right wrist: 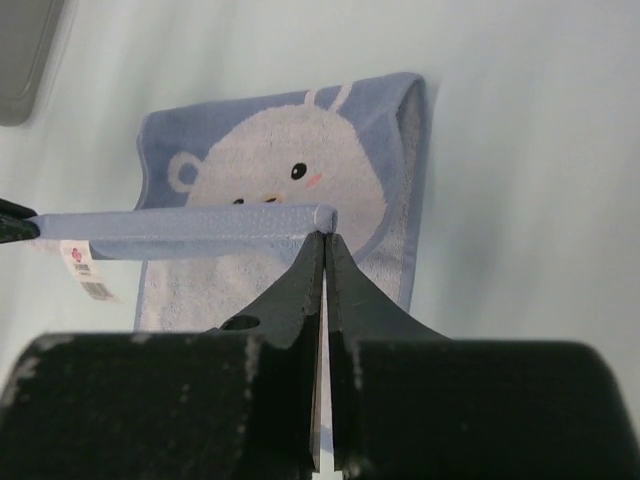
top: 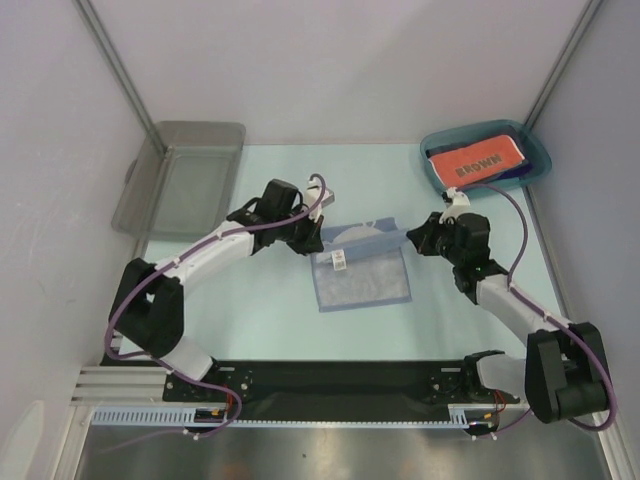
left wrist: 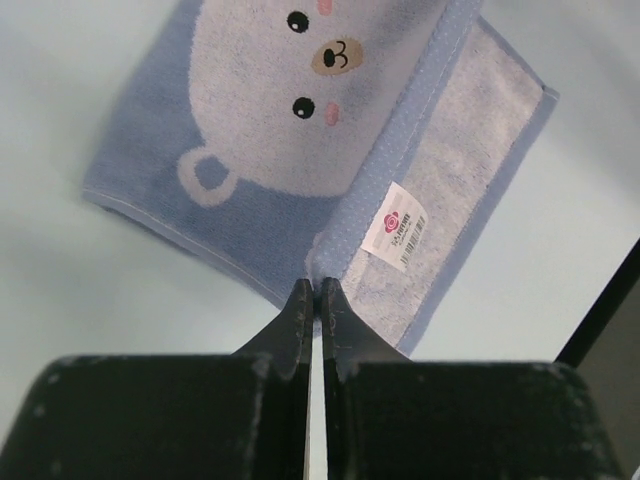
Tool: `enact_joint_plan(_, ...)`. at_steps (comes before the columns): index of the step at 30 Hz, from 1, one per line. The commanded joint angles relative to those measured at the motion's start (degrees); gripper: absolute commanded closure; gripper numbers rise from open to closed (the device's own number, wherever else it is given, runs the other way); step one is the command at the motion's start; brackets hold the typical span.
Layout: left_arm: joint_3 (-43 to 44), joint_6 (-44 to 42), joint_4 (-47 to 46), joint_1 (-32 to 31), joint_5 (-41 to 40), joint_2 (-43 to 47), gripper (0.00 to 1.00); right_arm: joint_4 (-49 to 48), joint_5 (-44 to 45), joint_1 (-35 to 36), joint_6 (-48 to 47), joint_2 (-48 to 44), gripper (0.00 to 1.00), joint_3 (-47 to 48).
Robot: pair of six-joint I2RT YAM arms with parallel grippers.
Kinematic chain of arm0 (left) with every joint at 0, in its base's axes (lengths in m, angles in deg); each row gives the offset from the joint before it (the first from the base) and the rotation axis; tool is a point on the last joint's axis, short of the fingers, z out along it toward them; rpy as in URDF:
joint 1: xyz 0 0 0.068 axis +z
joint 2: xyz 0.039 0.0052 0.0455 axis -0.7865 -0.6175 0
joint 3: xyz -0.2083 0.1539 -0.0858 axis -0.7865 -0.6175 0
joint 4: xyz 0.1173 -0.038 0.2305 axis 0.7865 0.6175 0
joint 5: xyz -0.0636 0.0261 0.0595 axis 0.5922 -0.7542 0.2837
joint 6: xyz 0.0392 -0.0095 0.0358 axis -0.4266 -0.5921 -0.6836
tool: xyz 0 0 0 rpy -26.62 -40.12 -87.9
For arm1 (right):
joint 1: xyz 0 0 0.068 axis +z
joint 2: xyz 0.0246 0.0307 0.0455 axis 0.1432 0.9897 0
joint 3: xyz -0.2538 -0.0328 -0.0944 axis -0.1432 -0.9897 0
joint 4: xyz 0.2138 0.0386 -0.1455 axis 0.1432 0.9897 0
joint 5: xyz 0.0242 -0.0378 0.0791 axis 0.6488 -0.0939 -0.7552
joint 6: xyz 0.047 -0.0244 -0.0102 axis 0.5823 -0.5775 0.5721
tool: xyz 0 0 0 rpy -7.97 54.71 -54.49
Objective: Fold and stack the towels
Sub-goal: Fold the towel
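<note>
A pale blue towel with a white bear print lies mid-table, its far edge lifted and stretched between both grippers. My left gripper is shut on the towel's left corner, close to the white care label. My right gripper is shut on the right corner, and the folded blue hem runs taut to the left. An orange-red towel printed "BROWN" lies on darker cloth in the teal bin at the back right.
A grey plastic bin sits at the back left, its corner also showing in the right wrist view. Pale walls and metal frame posts close in the table on three sides.
</note>
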Motion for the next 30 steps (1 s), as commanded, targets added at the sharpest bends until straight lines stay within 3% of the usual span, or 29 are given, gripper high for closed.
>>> enact_joint_plan(1,-2.29,1.31,-1.37,-1.6,-1.73,3.88,1.0,5.37,4.58,0.46,1.84,-4.12,1.0,-1.72)
enact_joint_plan(11,-7.84,4.72,-2.07,-8.37,-6.47,3.44,1.0,6.78,7.39,3.8,7.9,-7.99,1.0,-11.12)
enact_joint_plan(21,-12.06,7.37,-3.48,-11.62,-9.64,3.44,1.0,12.3,7.84,4.33,11.85,-8.52,0.96,-10.96)
enact_joint_plan(23,-12.32,8.25,-3.13,-12.15,-10.34,3.27,0.94,14.5,7.13,4.59,12.73,-8.69,0.85,-10.26)
enact_joint_plan(25,-12.58,8.95,-2.87,-12.5,-10.61,3.53,0.74,19.06,7.48,4.68,13.79,-9.65,0.82,-9.73)
enact_joint_plan(27,-12.58,9.57,-1.73,-12.85,-11.13,4.49,0.72,23.27,8.44,4.68,14.23,-11.23,0.74,-8.85)
enact_joint_plan(30,-11.89,11.06,-0.41,-12.85,-15.16,7.04,0.59,26.99,9.94,4.68,14.23,-13.25,0.61,-7.01)
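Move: About 12 cm back from the left hand and 9 cm below it lies the near left corner of the towel's lower layer, where its held edge is going; the label hangs some 5 cm to the right and 2 back. The matching near right corner is roughly 13 cm back of the right hand, 1 to its right and 10 below. From that hand the towel's far edge is 5 cm ahead and 12 left, the teal bin 20 ahead and 17 right. Drawing back and down together, both hands bring the towel's pinched edge over its lower layer towards the near edge, the left about 8 cm back and 6 down, the right about 10 back and 9 down. The right fingers tip down some 25 degrees, the left hand tilts slightly; late on, both grippers open part way and let go of the corners. ##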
